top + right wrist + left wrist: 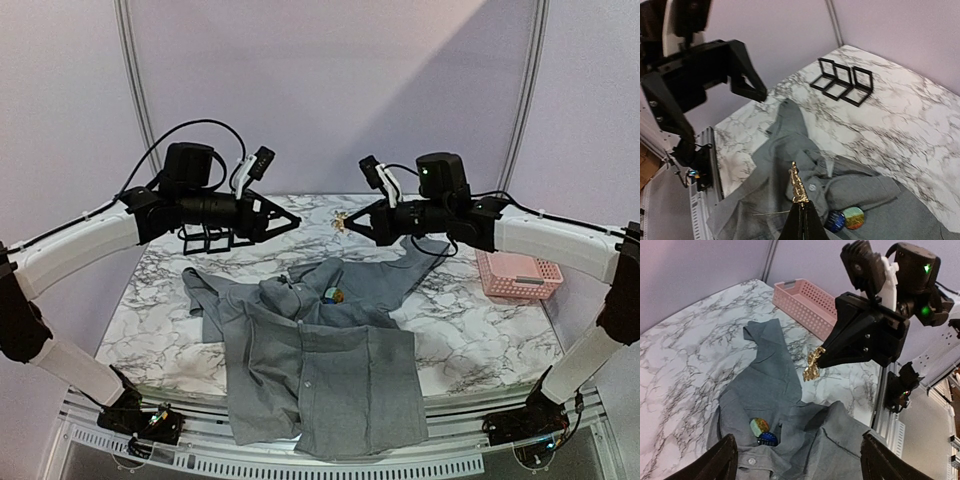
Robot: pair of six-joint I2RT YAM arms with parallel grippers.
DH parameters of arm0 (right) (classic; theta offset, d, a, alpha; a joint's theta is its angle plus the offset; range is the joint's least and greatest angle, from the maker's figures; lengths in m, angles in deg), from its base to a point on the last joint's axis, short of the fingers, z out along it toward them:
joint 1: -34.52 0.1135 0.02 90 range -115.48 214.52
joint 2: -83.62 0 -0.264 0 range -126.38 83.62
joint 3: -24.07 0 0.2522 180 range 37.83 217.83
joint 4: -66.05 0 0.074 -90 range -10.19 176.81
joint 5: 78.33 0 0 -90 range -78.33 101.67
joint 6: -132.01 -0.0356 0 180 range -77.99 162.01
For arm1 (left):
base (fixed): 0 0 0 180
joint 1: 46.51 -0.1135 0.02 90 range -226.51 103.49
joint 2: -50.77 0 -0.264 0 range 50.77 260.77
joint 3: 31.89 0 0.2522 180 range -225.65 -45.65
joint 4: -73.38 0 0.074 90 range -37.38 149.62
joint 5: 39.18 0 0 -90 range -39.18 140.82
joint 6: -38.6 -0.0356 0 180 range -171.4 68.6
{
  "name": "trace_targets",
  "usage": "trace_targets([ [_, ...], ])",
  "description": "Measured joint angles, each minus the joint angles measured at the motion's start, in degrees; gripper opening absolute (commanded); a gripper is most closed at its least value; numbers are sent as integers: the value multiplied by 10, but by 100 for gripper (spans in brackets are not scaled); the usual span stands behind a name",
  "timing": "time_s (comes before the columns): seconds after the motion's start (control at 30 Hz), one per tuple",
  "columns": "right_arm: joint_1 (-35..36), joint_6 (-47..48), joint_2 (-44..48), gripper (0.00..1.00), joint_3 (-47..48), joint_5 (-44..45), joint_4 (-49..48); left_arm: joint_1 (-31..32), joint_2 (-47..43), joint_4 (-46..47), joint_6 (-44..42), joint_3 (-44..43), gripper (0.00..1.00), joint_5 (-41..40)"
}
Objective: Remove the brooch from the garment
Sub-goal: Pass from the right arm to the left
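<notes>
The grey garment (320, 370) lies crumpled on the marble table, its hem hanging over the near edge; it also shows in both wrist views (780, 390) (790, 150). My right gripper (347, 225) (802, 209) hovers well above it, shut on a small gold brooch (341, 222) (812, 365) (798, 184) that sticks out from its tips, apart from the cloth. My left gripper (288, 224) (800, 462) hangs open in the air facing the right one, with nothing between its fingers (722, 460).
Two round badges, one blue (767, 439) and one multicoloured (759, 426) (854, 217), sit on the garment near its collar. A pink basket (518, 275) (805, 302) stands at the right. A row of three black square frames (842, 82) (207, 240) lies at the back left.
</notes>
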Motion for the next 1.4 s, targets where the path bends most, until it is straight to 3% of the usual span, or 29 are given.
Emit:
trace_targets([
  [0.2,1,3,-3,0,56,-119,31,0,8,24,53,-10,83,58],
  [0.37,0,6,-29,0,86,-168,63,9,27,35,70,-15,79,97],
  [0.5,0,11,-47,0,89,-185,90,15,40,31,70,-15,53,111],
  [0.73,0,15,-54,0,89,-207,111,27,70,6,50,-27,50,120],
  [1.23,0,16,-73,0,94,-231,123,38,88,-30,36,-36,27,110],
  [1.4,0,16,-74,0,94,-236,123,40,94,-31,35,-37,25,111],
])
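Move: The brooch stands in my right fingertips, about 9 cm to the right of my left hand, 2 cm ahead and some 3 cm lower. From my right hand, the open left gripper it is taken to lies about 10 cm left, 2 cm back and 3 cm higher. From my left hand, the round badges on the garment lie roughly 5 cm ahead, 7 cm right and 22 cm below; the black frames are some 18 cm ahead, 20 cm left and 23 cm below. I bring my hands together over the garment: my left hand swings right, down and back, about 5 cm to the right, towards the brooch, its wrist turning slightly clockwise as its wide-open fingers close most of the way around it. My right hand keeps its pinch and draws the brooch back about 5 cm and a little left, rising 4 cm and sinking again, turning some 20 degrees counter-clockwise. ##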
